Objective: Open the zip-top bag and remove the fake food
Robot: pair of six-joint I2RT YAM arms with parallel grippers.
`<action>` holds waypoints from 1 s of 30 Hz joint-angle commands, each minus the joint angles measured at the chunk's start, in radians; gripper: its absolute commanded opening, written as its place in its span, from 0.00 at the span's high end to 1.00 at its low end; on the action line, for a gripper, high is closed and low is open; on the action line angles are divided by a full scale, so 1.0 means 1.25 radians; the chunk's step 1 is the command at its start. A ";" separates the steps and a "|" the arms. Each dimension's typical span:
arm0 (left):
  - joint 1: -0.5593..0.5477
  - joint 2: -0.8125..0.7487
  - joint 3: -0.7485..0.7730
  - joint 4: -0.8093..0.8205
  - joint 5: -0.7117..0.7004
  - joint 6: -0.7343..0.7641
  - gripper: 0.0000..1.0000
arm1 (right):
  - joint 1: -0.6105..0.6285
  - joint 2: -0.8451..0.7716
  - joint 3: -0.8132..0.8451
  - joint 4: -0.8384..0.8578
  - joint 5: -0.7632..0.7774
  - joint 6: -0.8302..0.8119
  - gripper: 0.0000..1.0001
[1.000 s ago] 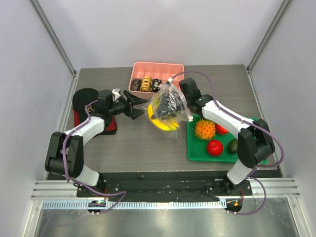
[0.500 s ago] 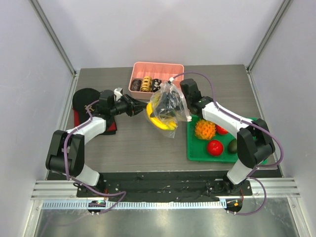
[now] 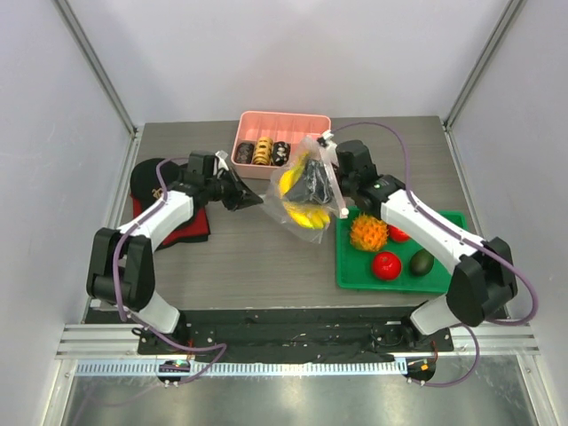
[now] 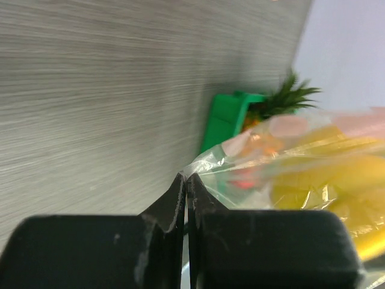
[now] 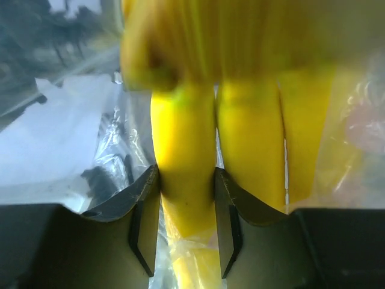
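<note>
The clear zip-top bag (image 3: 302, 209) hangs above the table between both arms, with a yellow banana (image 3: 293, 180) inside it. My left gripper (image 3: 259, 197) is shut, pinching the bag's left edge (image 4: 207, 164) at its fingertips (image 4: 186, 178). My right gripper (image 3: 315, 188) reaches into the bag and is shut on one finger of the banana (image 5: 185, 138), its jaws (image 5: 185, 180) pressing either side. The other fake food lies on the green tray (image 3: 355, 273): an orange pineapple (image 3: 368, 232), two red fruits (image 3: 386, 264), and a dark avocado (image 3: 422, 262).
A pink tray (image 3: 282, 124) at the back holds small doughnut-like rings (image 3: 262, 153). A red and black cloth-like thing (image 3: 151, 182) lies at the left under my left arm. The green tray's corner (image 4: 224, 123) and pineapple crown (image 4: 289, 99) show behind the bag.
My left gripper has closed from open onto the bag's left edge. The right arm has shifted right and lifted the bag and banana slightly.
</note>
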 commanded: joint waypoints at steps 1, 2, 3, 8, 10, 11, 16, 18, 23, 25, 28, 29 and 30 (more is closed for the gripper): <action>0.021 0.033 0.003 -0.094 -0.143 0.134 1.00 | -0.006 -0.092 -0.007 -0.050 0.150 -0.060 0.99; 0.021 0.041 0.007 -0.104 -0.158 0.145 1.00 | -0.006 -0.102 -0.009 -0.058 0.164 -0.065 0.98; 0.021 0.065 0.011 -0.107 -0.158 0.151 1.00 | -0.007 -0.113 -0.009 -0.064 0.181 -0.082 0.98; 0.021 0.102 -0.006 -0.067 -0.150 0.144 1.00 | -0.006 -0.127 -0.001 -0.080 0.203 -0.115 0.99; 0.020 0.111 -0.006 -0.050 -0.125 0.138 1.00 | -0.006 -0.113 -0.003 -0.070 0.198 -0.119 0.98; 0.014 0.110 -0.004 -0.050 -0.124 0.138 1.00 | -0.007 -0.106 -0.002 -0.061 0.201 -0.120 0.99; 0.000 0.077 0.002 -0.082 -0.198 0.188 1.00 | -0.006 -0.116 -0.002 -0.004 0.269 -0.128 0.98; -0.004 0.079 -0.013 -0.073 -0.216 0.209 1.00 | -0.007 -0.123 0.010 0.013 0.293 -0.142 0.99; -0.006 0.125 -0.002 -0.071 -0.212 0.247 0.88 | -0.004 -0.090 0.050 0.014 0.261 -0.157 0.98; -0.006 0.108 0.029 -0.107 -0.210 0.253 0.71 | -0.006 -0.084 0.041 0.012 0.244 -0.154 0.98; -0.009 0.012 0.076 -0.195 -0.234 0.259 0.34 | 0.004 -0.089 0.026 0.003 0.245 -0.166 0.99; -0.009 -0.011 0.101 -0.221 -0.245 0.259 0.26 | 0.006 -0.090 0.023 -0.001 0.244 -0.165 0.98; -0.010 -0.057 0.114 -0.250 -0.251 0.260 0.24 | 0.004 -0.091 0.019 -0.001 0.239 -0.165 0.98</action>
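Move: The right fingers are inside the clear bag, already around the bananas, whose middle is about at the fingertips, perhaps 1 cm back and 2 cm lower. The pineapple stands roughly 18 cm to their right, 6 cm back and 16 cm down; the pink bin lies some 18 cm ahead, 5 cm left and 17 cm down. The left hand still pinches the bag's left corner, with the bananas about 10 cm to its right, 1 cm ahead and 3 cm up. The left fingers, pinching the bag's corner, haul it down about 8 cm and then leftward some 5 cm, the wrist rolling left side up, and let go of the corner by opening wide at the end. The right hand works against this, drawing right and forward about 4 cm each way and a little up, swinging some 20 degrees clockwise; its fingers lose the bananas and snap fully shut near the zip edge. ##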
